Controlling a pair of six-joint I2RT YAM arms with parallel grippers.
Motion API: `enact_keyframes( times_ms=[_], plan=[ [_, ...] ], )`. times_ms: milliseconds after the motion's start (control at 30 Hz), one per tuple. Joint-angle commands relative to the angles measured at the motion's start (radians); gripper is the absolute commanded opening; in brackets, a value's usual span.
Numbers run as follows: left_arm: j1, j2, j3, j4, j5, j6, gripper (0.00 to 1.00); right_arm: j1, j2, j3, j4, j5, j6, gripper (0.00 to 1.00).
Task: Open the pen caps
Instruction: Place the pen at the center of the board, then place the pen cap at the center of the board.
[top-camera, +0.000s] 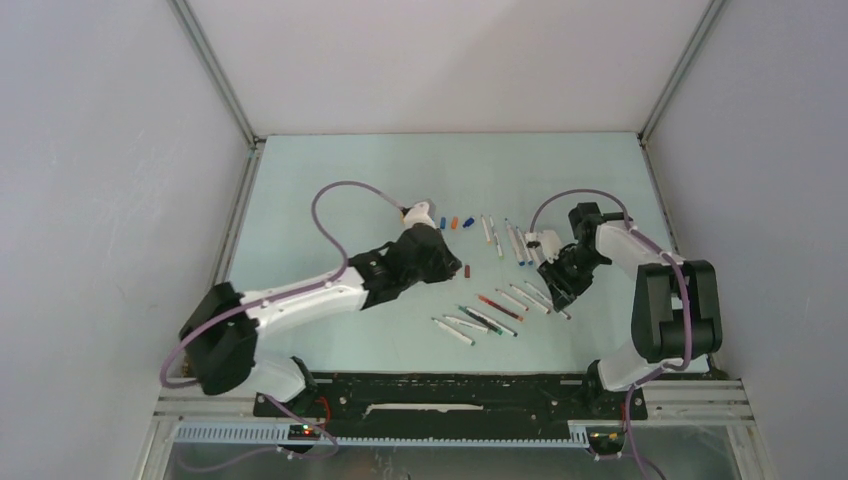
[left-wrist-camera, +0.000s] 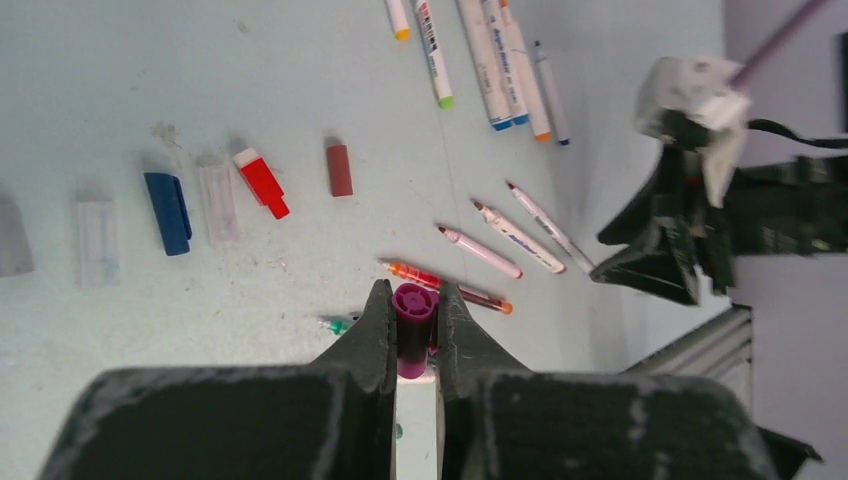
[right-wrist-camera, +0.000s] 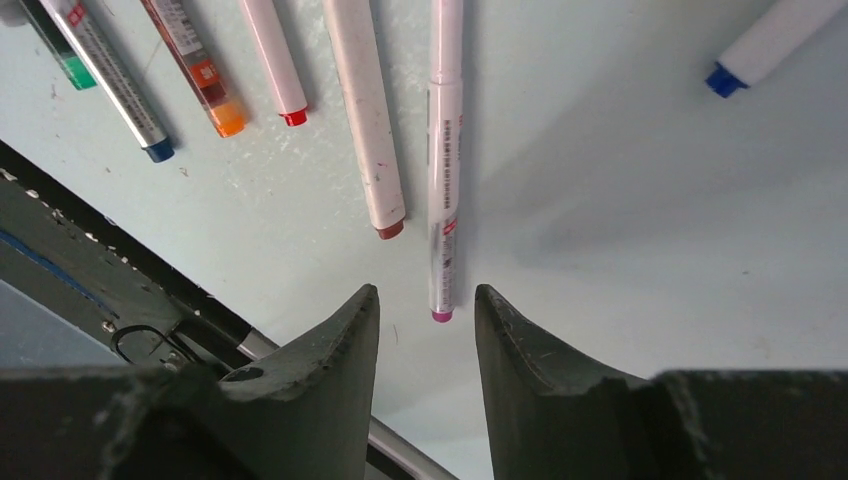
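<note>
My left gripper (left-wrist-camera: 412, 292) is shut on a short purple pen cap (left-wrist-camera: 414, 312), held a little above the table; in the top view the left gripper (top-camera: 450, 266) is near the middle. Loose pen caps lie ahead of it: blue (left-wrist-camera: 167, 212), red (left-wrist-camera: 262, 182), dark red (left-wrist-camera: 339, 168) and a clear one (left-wrist-camera: 217, 198). My right gripper (right-wrist-camera: 427, 292) is open, fingers apart with nothing between them. Just beyond its tips lies a white pen barrel with a purple end (right-wrist-camera: 443, 150). From above, the right gripper (top-camera: 560, 290) sits over the near pens.
Uncapped white pens lie in a near row (top-camera: 497, 312) and a far row (top-camera: 515, 240). More pens lie beside the purple-ended one (right-wrist-camera: 365, 120). The black rail (right-wrist-camera: 90, 260) at the table's near edge runs just left of my right fingers. The right arm (left-wrist-camera: 690, 230) shows in the left wrist view.
</note>
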Motion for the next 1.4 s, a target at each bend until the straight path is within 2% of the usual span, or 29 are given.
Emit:
enact_keyframes(
  times_ms=[0,167,367,533,900,1100,1267,1367],
  plan=[
    [-0.041,0.151,0.191,-0.219,-0.133,-0.071,0.0,-0.014,-0.077,0.024,-0.011,-0.053,-0.018,0.43],
    [-0.045,0.328,0.355,-0.274,-0.098,-0.063,0.0,-0.02,-0.116,0.025,-0.005,-0.071,-0.022,0.43],
    [-0.046,0.508,0.54,-0.347,-0.068,-0.021,0.04,-0.031,-0.142,0.026,-0.002,-0.085,-0.027,0.43],
    [-0.046,0.608,0.627,-0.376,-0.019,-0.002,0.09,-0.034,-0.152,0.026,-0.002,-0.095,-0.032,0.43],
    [-0.044,0.729,0.761,-0.438,-0.004,0.049,0.24,-0.035,-0.157,0.027,-0.003,-0.104,-0.036,0.43],
    [-0.033,0.754,0.765,-0.446,-0.001,0.048,0.25,-0.039,-0.16,0.026,-0.005,-0.11,-0.038,0.43],
    [-0.025,0.752,0.765,-0.439,0.011,0.052,0.33,-0.045,-0.16,0.026,-0.006,-0.116,-0.039,0.43],
    [-0.021,0.736,0.765,-0.44,0.015,0.057,0.34,-0.05,-0.162,0.025,-0.008,-0.123,-0.041,0.43]
  ],
)
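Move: Already shut on the magenta cap, the left hand has the cap's spot at the right end of the front cap row about 4 cm ahead, 8 cm to its right and 13 cm below. On the same board, the dark red cap lies about 5 cm ahead and 5 cm right, and the red-orange pen some 4 cm back and 13 cm right. From the right hand, that spot is roughly 8 cm ahead, 20 cm left and 2 cm below. Sinking about 12 cm while going 8 cm right and 4 cm forward, the left hand brings the magenta cap down beside the dark red cap, its fingers tipping nearly 30 degrees steeper. Over the last few centimetres down they open and let go of the cap. The right hand, already open, rises some 3 cm off its uncapped pen. ##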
